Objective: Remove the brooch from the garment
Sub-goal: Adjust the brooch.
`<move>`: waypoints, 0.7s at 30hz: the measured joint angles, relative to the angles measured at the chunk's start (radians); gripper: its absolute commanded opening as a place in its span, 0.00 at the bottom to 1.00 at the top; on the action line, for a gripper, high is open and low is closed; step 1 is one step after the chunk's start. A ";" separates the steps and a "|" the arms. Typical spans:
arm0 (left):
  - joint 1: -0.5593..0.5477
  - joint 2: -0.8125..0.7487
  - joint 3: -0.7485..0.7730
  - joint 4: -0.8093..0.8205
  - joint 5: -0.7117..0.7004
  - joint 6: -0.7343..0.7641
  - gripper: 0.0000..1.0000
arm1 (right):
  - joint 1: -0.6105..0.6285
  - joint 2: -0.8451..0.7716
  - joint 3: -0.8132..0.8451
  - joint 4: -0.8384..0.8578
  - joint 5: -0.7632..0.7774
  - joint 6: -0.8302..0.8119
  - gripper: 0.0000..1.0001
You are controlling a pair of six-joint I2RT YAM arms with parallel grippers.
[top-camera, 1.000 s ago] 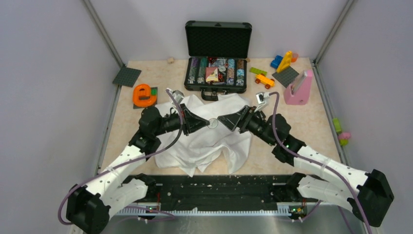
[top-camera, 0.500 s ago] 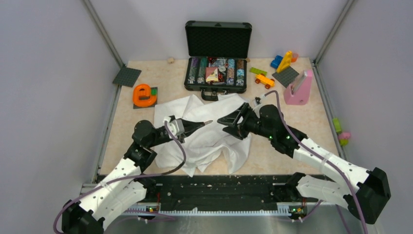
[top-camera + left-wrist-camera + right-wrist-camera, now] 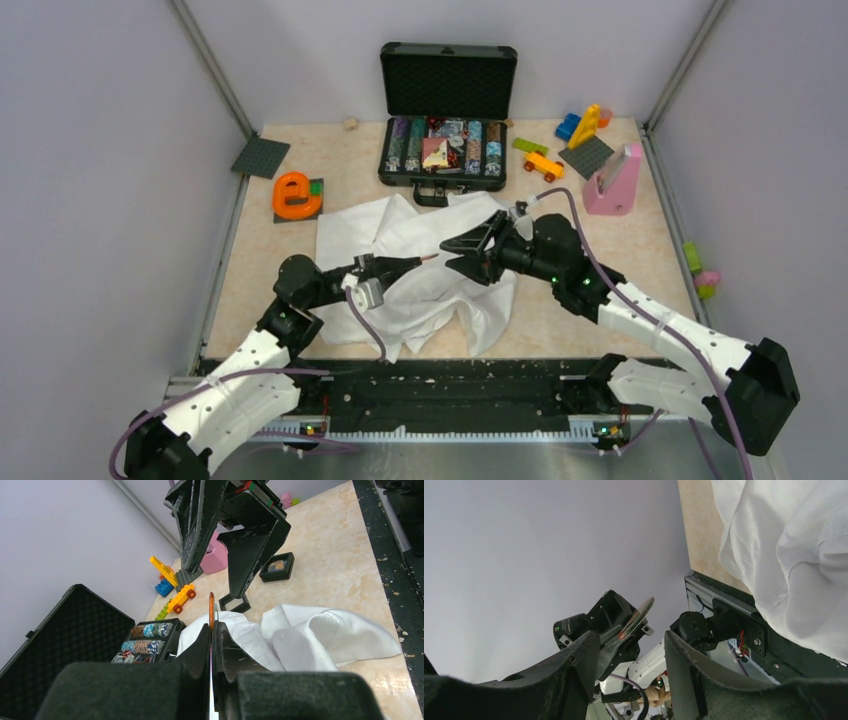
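Observation:
The brooch [image 3: 211,611] shows edge-on as a thin orange disc, pinched between the fingertips of my left gripper [image 3: 211,630], which is shut on it. In the top view, that left gripper [image 3: 410,262] holds the brooch [image 3: 430,257] well above the white garment [image 3: 420,295], pointing right. My right gripper [image 3: 448,252] faces it a short gap away, jaws open and empty. In the right wrist view, the brooch [image 3: 638,616] sits beyond the open right gripper [image 3: 631,652]. The garment [image 3: 320,635] lies crumpled on the table.
An open black case [image 3: 447,110] of chips stands behind the garment. An orange letter e [image 3: 293,195] lies at the left, a pink holder [image 3: 612,180] and toy bricks [image 3: 585,125] at the back right. A small black square frame [image 3: 276,566] sits on the table.
My left gripper has stayed with the brooch at the meeting point over the garment. The right gripper's jaws have narrowed while staying open.

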 measured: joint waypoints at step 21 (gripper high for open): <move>-0.003 0.001 0.000 0.014 0.047 0.059 0.00 | 0.014 0.061 0.000 0.082 -0.013 0.039 0.30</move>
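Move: My left hand already grips the brooch by its edge; the brooch's middle sits about 2 cm to that hand's right, level with it. From my right hand, still open, the brooch is some 4 cm to the left, 1 cm ahead and at about the same height. The garment's middle lies roughly 8 cm ahead and 8 cm left of the right hand, the open frame some 15 cm ahead and 15 cm right, both about 23 cm below. I ease my right hand about 1.5 cm left, towards the brooch's free edge, dipping slightly and coming back up, and narrow its fingers from about half open to a third, bringing the tips around the edge without pinching it yet. My left hand, fingers shut, keeps its hold on the brooch, drawing back under 1 cm and rolling some 5 degrees. ##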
